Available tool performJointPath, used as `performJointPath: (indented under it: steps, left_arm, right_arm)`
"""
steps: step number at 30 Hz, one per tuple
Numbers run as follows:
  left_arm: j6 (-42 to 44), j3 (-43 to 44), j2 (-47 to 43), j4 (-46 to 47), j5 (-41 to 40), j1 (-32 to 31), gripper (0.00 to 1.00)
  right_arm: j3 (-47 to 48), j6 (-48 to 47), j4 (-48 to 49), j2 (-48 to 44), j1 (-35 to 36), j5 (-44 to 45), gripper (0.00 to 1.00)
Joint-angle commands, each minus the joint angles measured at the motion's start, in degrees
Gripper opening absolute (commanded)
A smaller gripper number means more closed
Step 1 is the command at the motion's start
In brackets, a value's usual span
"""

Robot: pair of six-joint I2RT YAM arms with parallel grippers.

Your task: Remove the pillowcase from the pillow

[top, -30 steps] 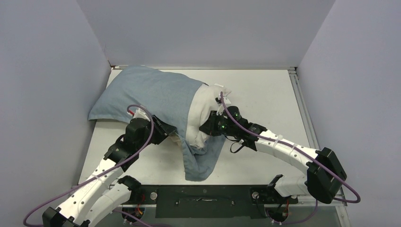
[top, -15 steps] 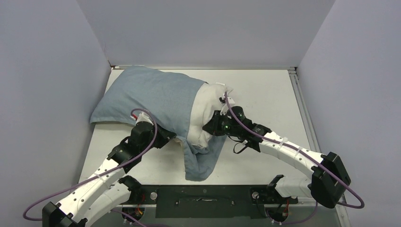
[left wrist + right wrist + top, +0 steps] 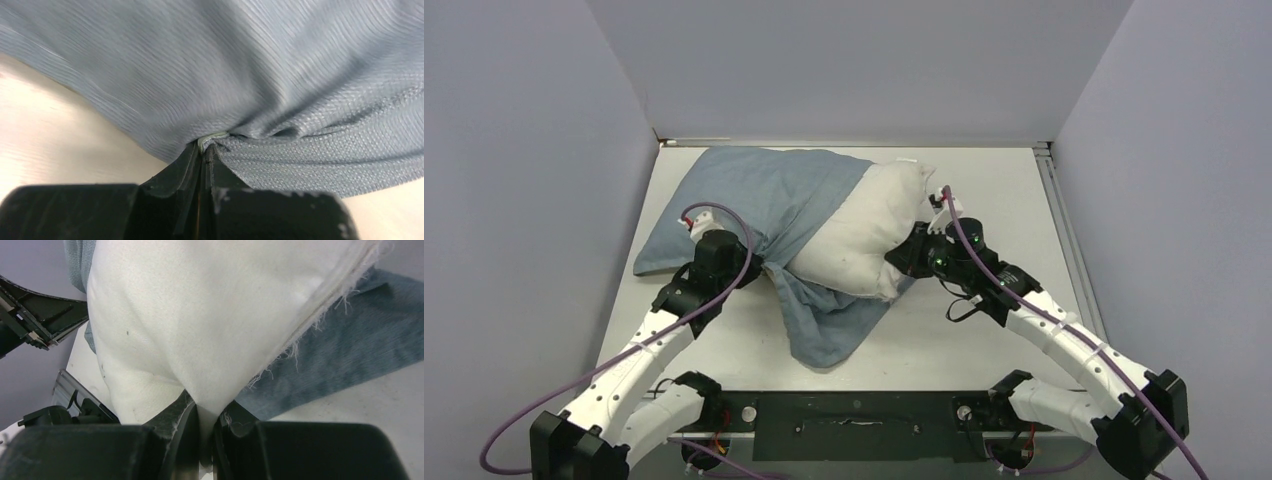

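The blue-grey pillowcase (image 3: 764, 195) lies across the table's back left, its open end trailing toward the front (image 3: 829, 335). The white pillow (image 3: 864, 235) sticks well out of it to the right. My left gripper (image 3: 759, 268) is shut on a bunched fold of the pillowcase (image 3: 280, 85); its jaws pinch the cloth (image 3: 207, 147). My right gripper (image 3: 899, 262) is shut on the pillow's right end (image 3: 200, 315), with white fabric pinched between the jaws (image 3: 205, 410). A strip of pillowcase (image 3: 360, 335) lies under the pillow.
White table (image 3: 994, 190) with a metal rail along the right edge (image 3: 1064, 235). Grey walls enclose left, back and right. A black base plate (image 3: 854, 425) lies at the near edge between the arm bases.
My right gripper has pulled the pillow to the right and back, so much more white shows out of the case. My left gripper, holding the pillowcase, has shifted slightly left and back.
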Motion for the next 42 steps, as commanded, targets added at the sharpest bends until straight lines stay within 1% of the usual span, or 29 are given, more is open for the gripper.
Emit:
performJointPath:
  steps: [1,8,11,13,16,17,20,22,26,27,30,32,35,37,39,41,42]
  left_arm:
    - [8.82,3.50,3.23,-1.36,-7.31,6.18,0.00]
    - [14.68,4.24,8.20,1.50,-7.90,17.55,0.00]
    - [15.36,4.23,10.35,1.98,-5.74,22.26,0.00]
    - [16.03,4.10,10.80,2.03,-3.69,23.31,0.00]
    - [17.55,2.98,8.59,3.54,1.73,23.22,0.00]
    - [18.06,2.50,7.30,4.02,4.38,23.25,0.02]
    - [20.38,2.02,3.69,3.41,8.42,23.19,0.09]
    - [21.96,2.10,1.76,1.95,9.23,23.17,0.11]
    - [24.57,1.26,-0.96,-0.24,9.67,23.09,0.12]
    - [24.99,0.83,-1.64,-0.39,9.73,23.04,0.12]
    - [25.78,-0.17,-3.68,-1.08,9.80,22.23,0.13]
    - [26.45,-0.35,-4.74,-1.57,9.28,21.09,0.13]
    - [27.70,0.47,-5.95,-2.81,8.02,18.40,0.19]
    - [28.35,1.43,-6.44,-3.63,7.71,16.32,0.23]
    - [29.38,2.85,-6.67,-4.80,7.65,14.01,0.34]
    - [30.36,4.52,-6.57,-6.15,8.06,12.48,0.46]
    - [30.85,5.51,-6.39,-6.82,8.52,12.00,0.51]
  right_arm:
    - [2.69,-3.05,0.07,-5.37,-4.82,0.74,0.05]
    - [1.50,-4.49,-3.46,-8.51,-7.36,0.69,0.05]
    - [0.63,-5.86,-4.55,-9.11,-7.62,-0.45,0.05]
    - [-0.10,-6.98,-5.17,-8.68,-7.62,-2.89,0.05]
    - [-0.75,-8.13,-7.00,-6.79,-7.62,-6.23,0.05]
    - [-0.88,-8.57,-7.72,-6.06,-7.62,-7.35,0.05]
    - [-0.36,-9.92,-10.73,-3.86,-7.62,-10.09,0.07]
    - [1.73,-11.32,-15.10,-2.21,-7.67,-10.93,0.15]
    - [10.32,-15.42,-26.97,1.04,-7.54,-9.78,0.37]
    - [14.23,-16.10,-30.35,1.98,-7.53,-8.83,0.43]
    - [24.72,-18.70,-36.52,5.46,-7.60,-6.02,0.64]
    - [31.58,-20.11,-38.80,9.33,-7.62,-4.20,0.73]
    - [38.50,-21.79,-37.87,15.04,-8.18,-1.49,0.83]
    - [41.22,-22.79,-35.59,19.43,-9.66,-1.03,0.86]
    - [42.75,-22.73,-32.88,23.92,-12.59,-1.72,0.92]
    - [42.93,-21.68,-29.72,27.75,-16.06,-3.87,0.99]
    - [42.52,-21.37,-27.79,29.24,-17.61,-4.82,0.96]
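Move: The left gripper is shut on the pillowcase at its near side; the bare white part of the pillow has its middle about 23 cm to the right, 7 cm farther out and slightly lower. The pillowcase's loose flap lies some 15 cm right of that gripper and 12 cm nearer the base. The right gripper still pinches the pillow's end; from it, the bare part's middle is about 7 cm ahead, 9 cm left and a little below. Draw the left gripper, shut on the pillowcase, about 10 cm left and some 4 cm forward while sinking slightly, then rise, ease back a little to the right and open to let go of the cloth. Hold the pillow's end with the right gripper as it shifts 3 cm right, lower it about 5 cm, open wide to release, then lift and reach forward over the pillow towards its far end. ##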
